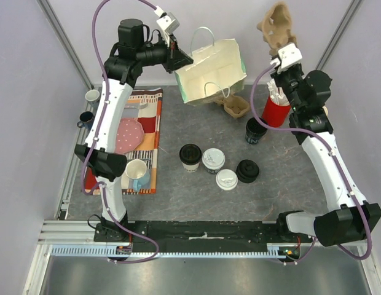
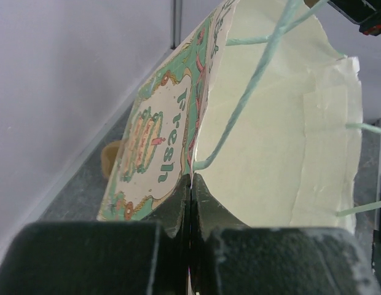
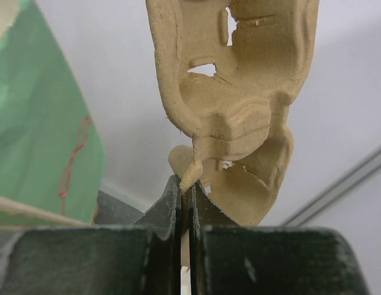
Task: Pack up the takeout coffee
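Observation:
One takeout coffee cup with a white lid stands mid-table, beside a cup with a black lid (image 1: 190,155). My left gripper (image 1: 181,61) (image 2: 190,179) is raised at the back, shut on the rim of a green-printed paper bag (image 1: 212,70) (image 2: 282,135), whose pale inside faces the wrist camera. High at the back right, my right gripper (image 1: 279,60) (image 3: 185,184) is shut on the edge of a brown cardboard cup carrier (image 1: 276,27) (image 3: 239,92).
A loose black lid (image 1: 247,171), a lidless black cup (image 1: 256,130) and a red cup of stirrers (image 1: 276,110) sit to the right. Another cardboard carrier (image 1: 235,106) lies under the bag. A patchwork mat (image 1: 147,123) with mugs (image 1: 136,169) covers the left.

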`<move>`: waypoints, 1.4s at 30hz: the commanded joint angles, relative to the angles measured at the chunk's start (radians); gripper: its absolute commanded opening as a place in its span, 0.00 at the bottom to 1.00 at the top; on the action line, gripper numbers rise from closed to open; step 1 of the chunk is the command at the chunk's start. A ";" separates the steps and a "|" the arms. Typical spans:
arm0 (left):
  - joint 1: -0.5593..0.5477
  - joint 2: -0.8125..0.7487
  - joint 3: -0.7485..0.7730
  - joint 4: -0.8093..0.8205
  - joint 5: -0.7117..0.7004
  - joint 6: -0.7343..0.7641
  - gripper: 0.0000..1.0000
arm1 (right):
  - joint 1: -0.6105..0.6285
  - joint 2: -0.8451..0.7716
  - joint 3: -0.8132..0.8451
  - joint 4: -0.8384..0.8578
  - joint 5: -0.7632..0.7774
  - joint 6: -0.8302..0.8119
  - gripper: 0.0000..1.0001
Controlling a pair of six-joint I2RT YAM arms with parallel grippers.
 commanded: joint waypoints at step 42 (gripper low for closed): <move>0.151 0.048 -0.273 -0.069 0.114 -0.111 0.02 | -0.014 0.071 0.021 -0.022 -0.289 0.071 0.00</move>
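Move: The left hand grips the rim of the paper bag high in the air; the bare table where the bag comes down lies about 43 cm below it, some 5 cm ahead and 4 cm to its right. The carrier lying on the table is about 13 cm ahead and 19 cm right of that hand. From the right hand, holding the other carrier, the bag's middle is roughly 21 cm left, 6 cm ahead and 10 cm lower; the straw cup stands about 4 cm ahead, 8 cm right and 37 cm below. Still pinching the bag's rim, the left hand dips some 5 cm, lifts partly back, then swings left and carries the bag down towards the table, net about 11 cm down and 6 cm left, with the wrist tilting some 25 degrees. The right hand keeps its carrier aloft, sways briefly right, then eases left and down a few centimetres, turning slightly counter-clockwise. ##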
